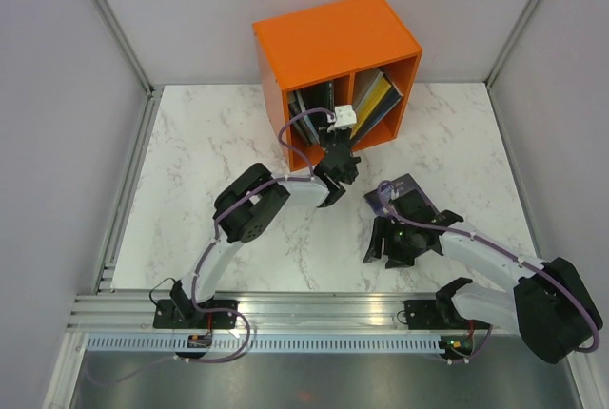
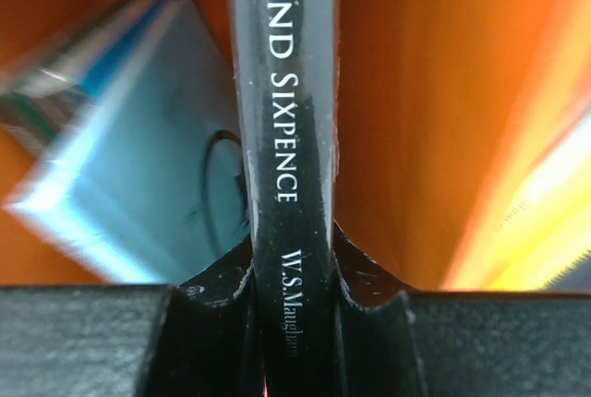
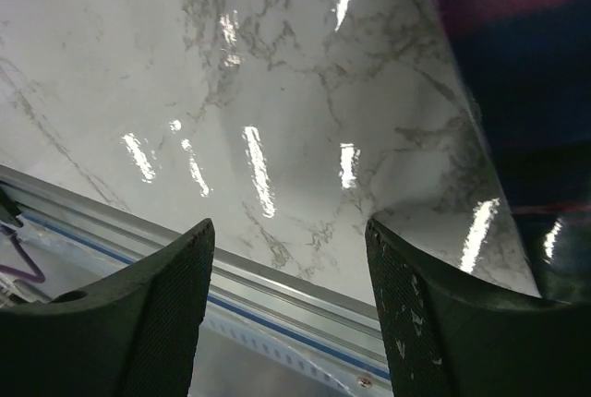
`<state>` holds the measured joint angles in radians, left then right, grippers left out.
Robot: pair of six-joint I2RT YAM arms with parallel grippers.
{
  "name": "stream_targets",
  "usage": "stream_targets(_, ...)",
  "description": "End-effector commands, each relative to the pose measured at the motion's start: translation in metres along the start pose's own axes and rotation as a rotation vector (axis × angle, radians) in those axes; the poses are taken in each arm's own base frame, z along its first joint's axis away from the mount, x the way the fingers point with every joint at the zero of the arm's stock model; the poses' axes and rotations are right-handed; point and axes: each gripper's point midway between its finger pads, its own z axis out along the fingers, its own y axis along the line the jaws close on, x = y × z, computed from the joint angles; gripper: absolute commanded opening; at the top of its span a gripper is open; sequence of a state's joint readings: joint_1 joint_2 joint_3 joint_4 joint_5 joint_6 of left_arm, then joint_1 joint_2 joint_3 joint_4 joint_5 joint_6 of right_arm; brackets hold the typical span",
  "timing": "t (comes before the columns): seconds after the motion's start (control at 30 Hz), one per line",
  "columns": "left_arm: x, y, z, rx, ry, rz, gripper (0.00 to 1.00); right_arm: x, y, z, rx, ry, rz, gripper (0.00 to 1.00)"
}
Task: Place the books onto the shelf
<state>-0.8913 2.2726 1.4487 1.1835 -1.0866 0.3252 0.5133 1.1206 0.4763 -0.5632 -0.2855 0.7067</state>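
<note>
The orange shelf (image 1: 333,33) stands at the back of the marble table. My left gripper (image 1: 335,143) is at its left compartment, shut on the spine of a dark navy book (image 2: 286,138) that stands upright between the jaws (image 2: 291,240). A light blue book (image 2: 120,194) leans just left of it, and more books (image 1: 312,105) show in that compartment. Yellow and blue books (image 1: 373,97) lean in the right compartment. My right gripper (image 1: 392,249) (image 3: 288,231) is open and empty, low over the table. A purple-galaxy book (image 1: 404,185) (image 3: 517,92) lies flat beside it.
An aluminium rail (image 1: 314,309) (image 3: 277,286) runs along the near edge, just past the right fingertips. Grey enclosure walls (image 1: 57,143) close in the marble table (image 1: 209,162) on the left, right and back. The orange divider (image 2: 416,92) is just right of the held book.
</note>
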Motion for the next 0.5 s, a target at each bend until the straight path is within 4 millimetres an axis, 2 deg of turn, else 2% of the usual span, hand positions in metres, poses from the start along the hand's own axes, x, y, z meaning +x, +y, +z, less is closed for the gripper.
stream_targets(0.0,-0.035,0.034,0.039,-0.158,-0.219,-0.388,0.06,-0.007,0.001,0.015,-0.019,-0.011,-0.022,0.72)
stream_targets(0.03,-0.023,0.032,0.040,-0.162,-0.211,-0.393,0.16,-0.007,0.001,0.016,-0.015,-0.009,-0.022,0.71)
stream_targets(0.1,0.001,0.029,0.039,-0.175,-0.184,-0.398,0.24,-0.011,0.003,0.017,-0.016,-0.012,-0.020,0.71)
stream_targets(0.13,0.007,0.030,0.037,-0.182,-0.174,-0.408,0.37,-0.012,0.004,0.017,-0.019,-0.015,-0.022,0.70)
stream_targets(0.2,0.009,0.025,0.026,-0.170,-0.158,-0.414,0.52,-0.017,0.009,0.015,-0.028,-0.025,-0.020,0.70)
stream_targets(0.23,0.008,0.024,0.023,-0.167,-0.155,-0.418,0.64,-0.017,0.010,0.015,-0.032,-0.025,-0.018,0.70)
stream_targets(0.27,0.006,0.024,0.020,-0.165,-0.152,-0.415,0.68,-0.018,0.012,0.014,-0.034,-0.029,-0.018,0.71)
stream_targets(0.3,0.002,0.021,0.014,-0.162,-0.145,-0.422,0.76,-0.018,0.013,0.014,-0.037,-0.026,-0.019,0.70)
stream_targets(0.37,-0.003,0.018,0.008,-0.156,-0.139,-0.419,0.82,-0.020,0.014,0.014,-0.039,-0.025,-0.015,0.70)
stream_targets(0.4,-0.002,0.016,0.002,-0.162,-0.126,-0.424,0.89,-0.020,0.015,0.014,-0.039,-0.023,-0.016,0.70)
stream_targets(0.47,-0.008,0.012,-0.005,-0.152,-0.121,-0.430,0.91,-0.021,0.017,0.013,-0.046,-0.025,-0.015,0.70)
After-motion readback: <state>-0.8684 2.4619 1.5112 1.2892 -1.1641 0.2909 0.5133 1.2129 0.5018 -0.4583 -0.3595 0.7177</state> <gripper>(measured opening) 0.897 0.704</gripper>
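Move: The left hand holds the black book by its spine at the mouth of the shelf's left compartment, whose middle lies about 6 cm ahead, 3 cm left and 4 cm lower. The light-blue book leans some 4 cm ahead and 6 cm left; the yellow book, beyond the divider, is about 5 cm ahead and 11 cm right. From the idle right hand, the left compartment is roughly 38 cm ahead, 18 cm left and 13 cm higher. The left hand sinks about 7 cm, first pushing the black book 4 cm deeper, then releasing and backing off. ##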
